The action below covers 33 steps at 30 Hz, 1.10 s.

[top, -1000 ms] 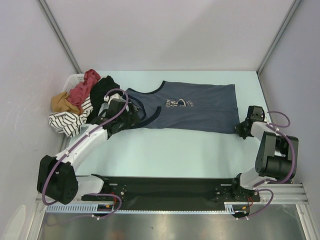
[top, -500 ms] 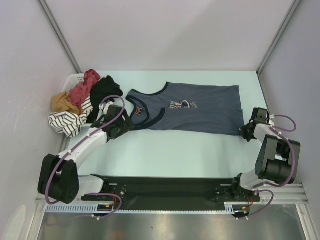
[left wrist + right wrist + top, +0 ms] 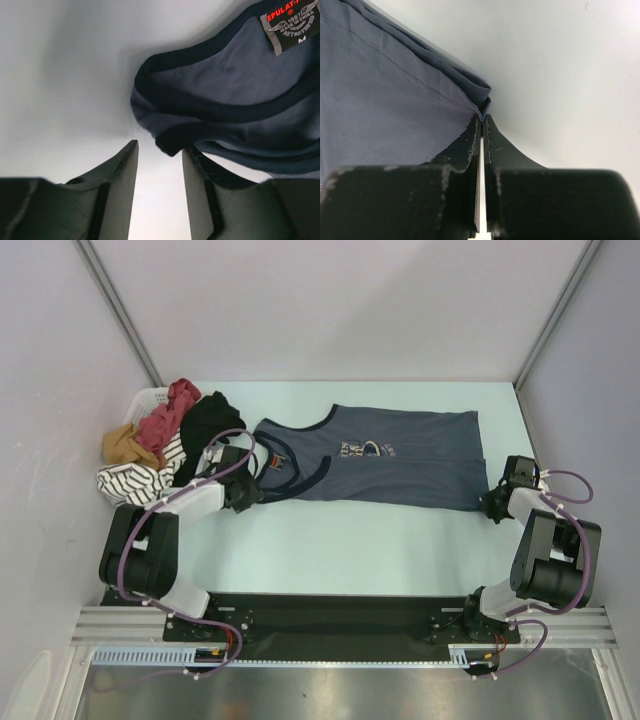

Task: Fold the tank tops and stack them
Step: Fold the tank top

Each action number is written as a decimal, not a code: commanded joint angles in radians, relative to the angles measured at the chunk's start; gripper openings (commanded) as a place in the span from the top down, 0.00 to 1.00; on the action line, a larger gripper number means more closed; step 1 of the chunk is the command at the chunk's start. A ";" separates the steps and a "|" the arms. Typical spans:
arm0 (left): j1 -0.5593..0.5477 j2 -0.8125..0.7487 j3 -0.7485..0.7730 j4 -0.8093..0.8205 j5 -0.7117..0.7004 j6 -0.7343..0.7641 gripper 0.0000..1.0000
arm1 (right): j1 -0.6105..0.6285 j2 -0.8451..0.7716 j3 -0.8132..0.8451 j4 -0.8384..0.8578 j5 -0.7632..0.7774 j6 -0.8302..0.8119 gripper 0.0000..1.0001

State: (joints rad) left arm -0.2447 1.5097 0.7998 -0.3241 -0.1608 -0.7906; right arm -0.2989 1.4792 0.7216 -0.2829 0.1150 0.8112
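The slate blue-grey tank top (image 3: 385, 458) lies spread flat across the table, neck to the left. Its dark-trimmed shoulder strap (image 3: 172, 141) ends right at my left gripper's (image 3: 160, 146) tips and brushes the right finger (image 3: 197, 172). The jaws stand partly apart with bare table between them. In the top view the left gripper (image 3: 246, 491) sits low at the top's near-left shoulder. My right gripper (image 3: 483, 118) is shut on the hem corner (image 3: 481, 102), at the top's near-right corner (image 3: 490, 504). The brick red tank top (image 3: 172, 408) lies crumpled on a heap at the far left.
A white basket (image 3: 143, 398) at the far left holds the heap: black cloth (image 3: 212, 420), a mustard piece (image 3: 122, 445) and a striped piece (image 3: 132, 483). Grey walls close in both sides of the pale table (image 3: 350, 540).
My right gripper pulled the hem corner slightly to the right. My left arm came down toward the table, and its jaws narrowed beside the shoulder strap.
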 commanded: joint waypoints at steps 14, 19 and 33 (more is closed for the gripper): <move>0.080 0.078 0.199 -0.133 -0.017 -0.051 1.00 | -0.019 -0.019 -0.017 -0.012 0.034 -0.006 1.00; 0.114 0.112 0.314 -0.210 -0.046 -0.041 1.00 | -0.019 -0.019 -0.025 -0.016 0.032 -0.006 1.00; 0.146 0.282 0.513 -0.293 -0.082 -0.024 1.00 | -0.019 -0.004 0.007 -0.048 0.055 -0.014 1.00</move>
State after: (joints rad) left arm -0.1299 1.7645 1.2564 -0.5800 -0.1875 -0.8207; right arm -0.3054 1.4792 0.7124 -0.2825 0.1154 0.8108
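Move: The doubled shoulder-strap end of the tank top lies just ahead of the left fingers, about 2 cm forward, 1 cm to the right and 1 cm below. From the left hand, the neck label is about 9 cm ahead and 4 cm right, the loose strap tip about 9 cm ahead and 14 cm right, and the black garment some 15 cm ahead and 9 cm left. From the right hand, the strap end lies roughly 47 cm left and 1 cm forward. The strap end is pinched as the left hand slides forward nearly 2 cm and its half-open fingers shut. Keeping hold, that hand carries it forward to about 8 cm in all, swinging some 3 cm left towards the basket, rising about 5 cm and easing down slightly at the last. The right hand stays put, still pinching the hem corner. ##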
